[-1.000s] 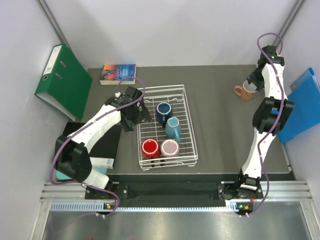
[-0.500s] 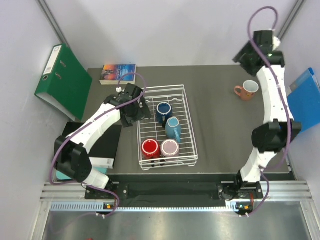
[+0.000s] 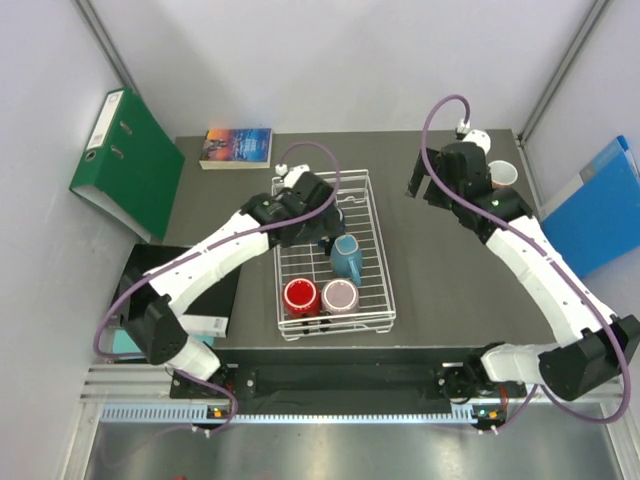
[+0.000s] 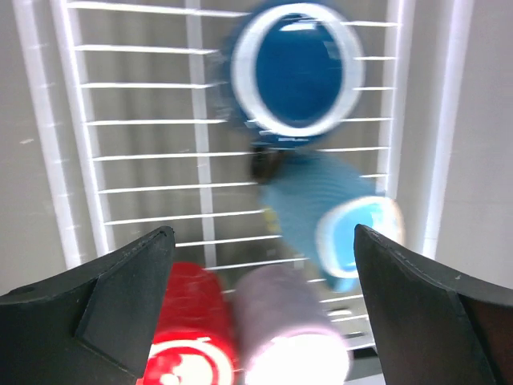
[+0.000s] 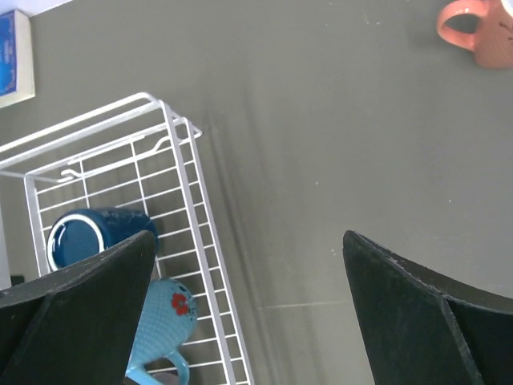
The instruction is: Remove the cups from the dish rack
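The white wire dish rack (image 3: 381,240) stands mid-table. It holds the teal cup (image 3: 347,258), the red cup (image 3: 300,296) and the mauve cup (image 3: 340,296). The dark blue cup (image 4: 296,72) is in the rack too, mostly hidden under my left gripper (image 3: 318,222) in the top view. That gripper hovers open and empty over the rack. The salmon-pink cup (image 3: 502,175) stands on the table at the back right. My right gripper (image 3: 422,188) is open and empty above bare table, between the rack and the pink cup (image 5: 481,32).
A green binder (image 3: 130,165) leans at the back left. A book (image 3: 238,146) lies at the table's back edge. A blue folder (image 3: 600,210) is at the right. A black flat object (image 3: 205,290) lies left of the rack.
My left gripper has moved right, from beside the rack to over it. My right arm has swung left and away from the pink cup, which stays on the table.
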Robot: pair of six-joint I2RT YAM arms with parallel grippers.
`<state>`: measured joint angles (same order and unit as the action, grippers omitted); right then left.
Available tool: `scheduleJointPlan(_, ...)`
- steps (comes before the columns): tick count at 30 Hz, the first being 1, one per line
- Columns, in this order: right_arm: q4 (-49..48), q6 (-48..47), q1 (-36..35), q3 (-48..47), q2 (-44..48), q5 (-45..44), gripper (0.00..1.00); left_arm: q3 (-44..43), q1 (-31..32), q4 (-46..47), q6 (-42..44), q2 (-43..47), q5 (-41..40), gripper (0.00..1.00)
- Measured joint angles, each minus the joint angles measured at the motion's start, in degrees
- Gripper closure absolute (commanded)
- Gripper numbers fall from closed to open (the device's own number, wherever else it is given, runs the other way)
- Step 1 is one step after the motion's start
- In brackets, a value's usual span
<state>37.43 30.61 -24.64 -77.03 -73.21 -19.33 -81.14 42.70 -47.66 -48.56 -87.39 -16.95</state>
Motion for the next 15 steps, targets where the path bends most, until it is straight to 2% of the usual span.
scheduleJointPlan(8, -0.8, 0.7, -3.2, 4.6, 9.4, -1.5, 0.00, -2.7, 8.6, 0.3, -7.0, -4.3, -6.3, 0.02)
scheduleJointPlan(15, -0.7, 0.9, -3.4, 6.9, 16.6, -2.7, 0.00, -8.8, 12.0, -2.0, -12.3, -12.5, -11.0, 0.02)
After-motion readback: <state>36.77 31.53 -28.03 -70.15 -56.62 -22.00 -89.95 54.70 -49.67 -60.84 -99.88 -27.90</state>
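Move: From the left hand, open above the rack, the light-blue cup lies about 8 cm to the right, 3 cm ahead and some 9 cm below. All the rack cups sit about that low: the dark-blue one 9 cm ahead and 3 cm right of the hand, the red one 6 cm back and 3 cm left, the pink one 6 cm back and 6 cm right. From the right hand, the light-blue cup is roughly 17 cm left, 3 cm back and 17 cm below. The left hand swings about 7 cm to the right across the rack towards the light-blue cup, beginning to sink partway and ending some 2 cm lower, fingers wide open and still pointing forward and steeply down, touching nothing. The empty right hand draws back about 6 cm and rises 4 or 5 cm, its open fingers tilting up some 10 degrees, which takes it farther from the orange cup already set down on the table. ##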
